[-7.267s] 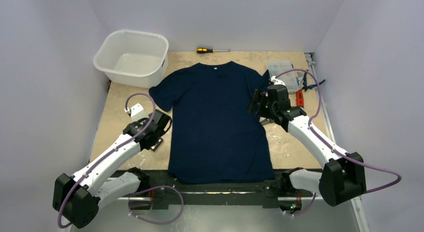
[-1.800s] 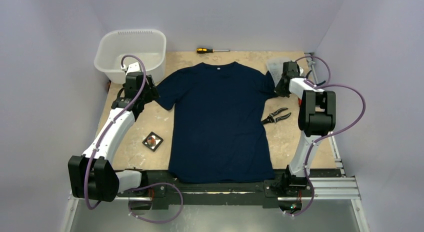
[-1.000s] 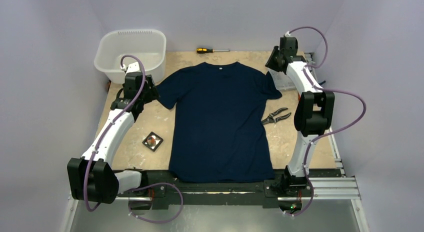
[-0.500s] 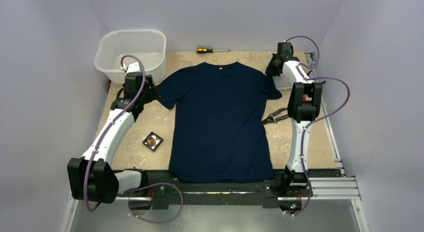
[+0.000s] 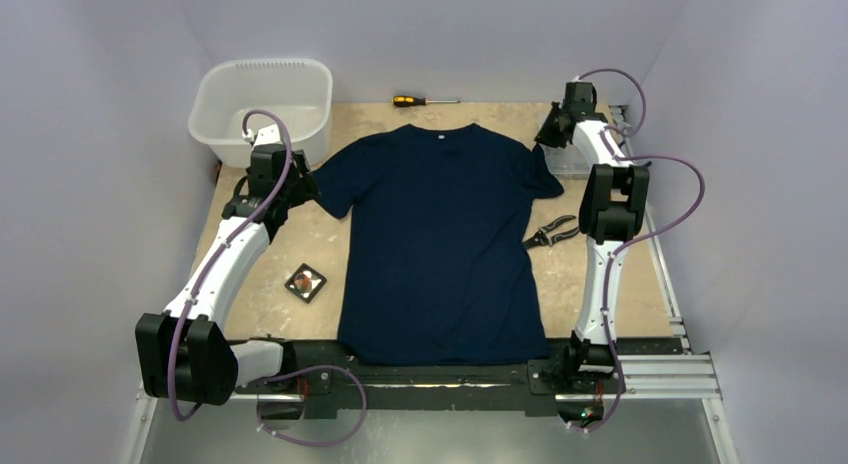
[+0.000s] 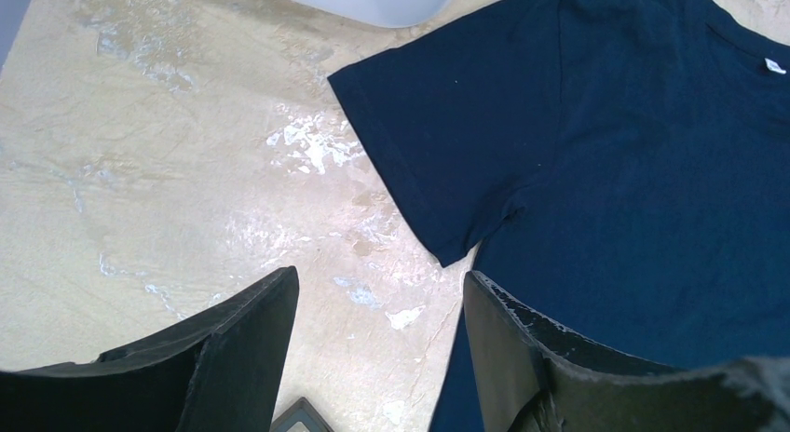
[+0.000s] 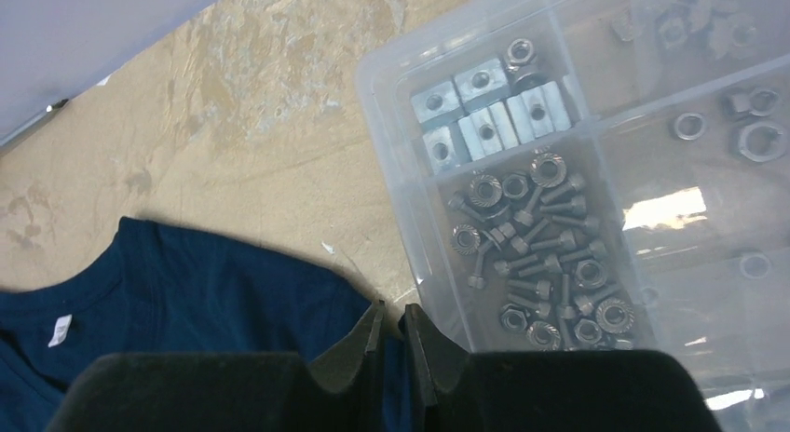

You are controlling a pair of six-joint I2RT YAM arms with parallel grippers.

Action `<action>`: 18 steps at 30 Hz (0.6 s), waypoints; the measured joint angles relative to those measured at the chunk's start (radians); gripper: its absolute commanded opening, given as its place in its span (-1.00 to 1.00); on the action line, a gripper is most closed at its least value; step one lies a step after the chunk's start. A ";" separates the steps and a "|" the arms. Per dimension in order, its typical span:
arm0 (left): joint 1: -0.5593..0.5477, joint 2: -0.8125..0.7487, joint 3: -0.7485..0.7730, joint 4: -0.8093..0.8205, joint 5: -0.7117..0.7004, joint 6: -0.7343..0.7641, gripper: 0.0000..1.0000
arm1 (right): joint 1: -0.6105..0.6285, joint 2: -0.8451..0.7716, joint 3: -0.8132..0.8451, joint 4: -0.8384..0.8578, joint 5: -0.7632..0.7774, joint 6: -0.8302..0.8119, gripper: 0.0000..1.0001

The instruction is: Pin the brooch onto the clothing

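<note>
The navy T-shirt [image 5: 440,244] lies flat, collar to the far side. The brooch [image 5: 306,281], small and reddish-orange, sits in a small black tray [image 5: 291,282] left of the shirt. My left gripper [image 5: 292,189] is open and empty above bare table beside the left sleeve [image 6: 438,143]; in the left wrist view the left gripper [image 6: 380,278] shows wide apart jaws and the tray's corner [image 6: 300,415] below. My right gripper [image 5: 546,142] is at the right sleeve's far corner; in the right wrist view the right gripper [image 7: 391,311] has its jaws nearly together with navy cloth [image 7: 186,292] between them.
A white tub [image 5: 262,109] stands at the back left, and a screwdriver [image 5: 425,101] lies behind the collar. Pliers [image 5: 550,231] lie right of the shirt. A clear box of nuts and bolts [image 7: 596,171] sits just right of the right gripper.
The left arm left the tray and reached the left sleeve, then stayed still. The right arm went to the right sleeve, rose, and has come back down at its far corner.
</note>
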 measured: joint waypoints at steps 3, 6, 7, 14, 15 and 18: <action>0.000 0.000 0.000 0.000 0.000 0.000 0.29 | -0.001 -0.002 -0.020 0.020 -0.032 -0.013 -0.15; 0.000 0.000 0.000 0.000 0.000 0.000 0.29 | 0.010 -0.005 -0.025 0.021 -0.039 -0.035 -0.01; 0.000 0.000 0.000 0.000 0.000 0.000 0.29 | 0.015 -0.006 -0.024 0.018 -0.031 -0.045 0.00; 0.000 0.000 0.000 0.000 0.000 0.000 0.29 | 0.051 -0.006 -0.012 -0.024 0.082 -0.116 -0.05; 0.000 0.000 0.000 0.000 0.001 0.000 0.29 | 0.056 -0.006 -0.014 -0.026 0.101 -0.124 -0.07; 0.000 0.000 0.000 0.000 0.002 0.000 0.29 | 0.068 -0.008 -0.031 -0.024 0.152 -0.147 -0.08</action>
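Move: The upper outer corner of the clothing's right sleeve lies almost under the right hand, some 3 cm below and about 1 cm back. Beside it the plastic parts box has its middle about 9 cm to the hand's right and 2 cm back; the collar tag is roughly 32 cm to the left and 3 cm ahead; the pliers lie some 26 cm back and 1 cm to the right. From the left hand that sleeve corner is about 63 cm right, 22 cm ahead and 15 cm below. Right by the sleeve corner, the right hand spreads its nearly shut fingers to about half open, so that they straddle the small fold of cloth next to the parts box; firm contact can't be made out. It shifts about 1.5 cm left first, then eases down and back by a little over 1 cm each, rolling some 10 degrees so its left side dips. ##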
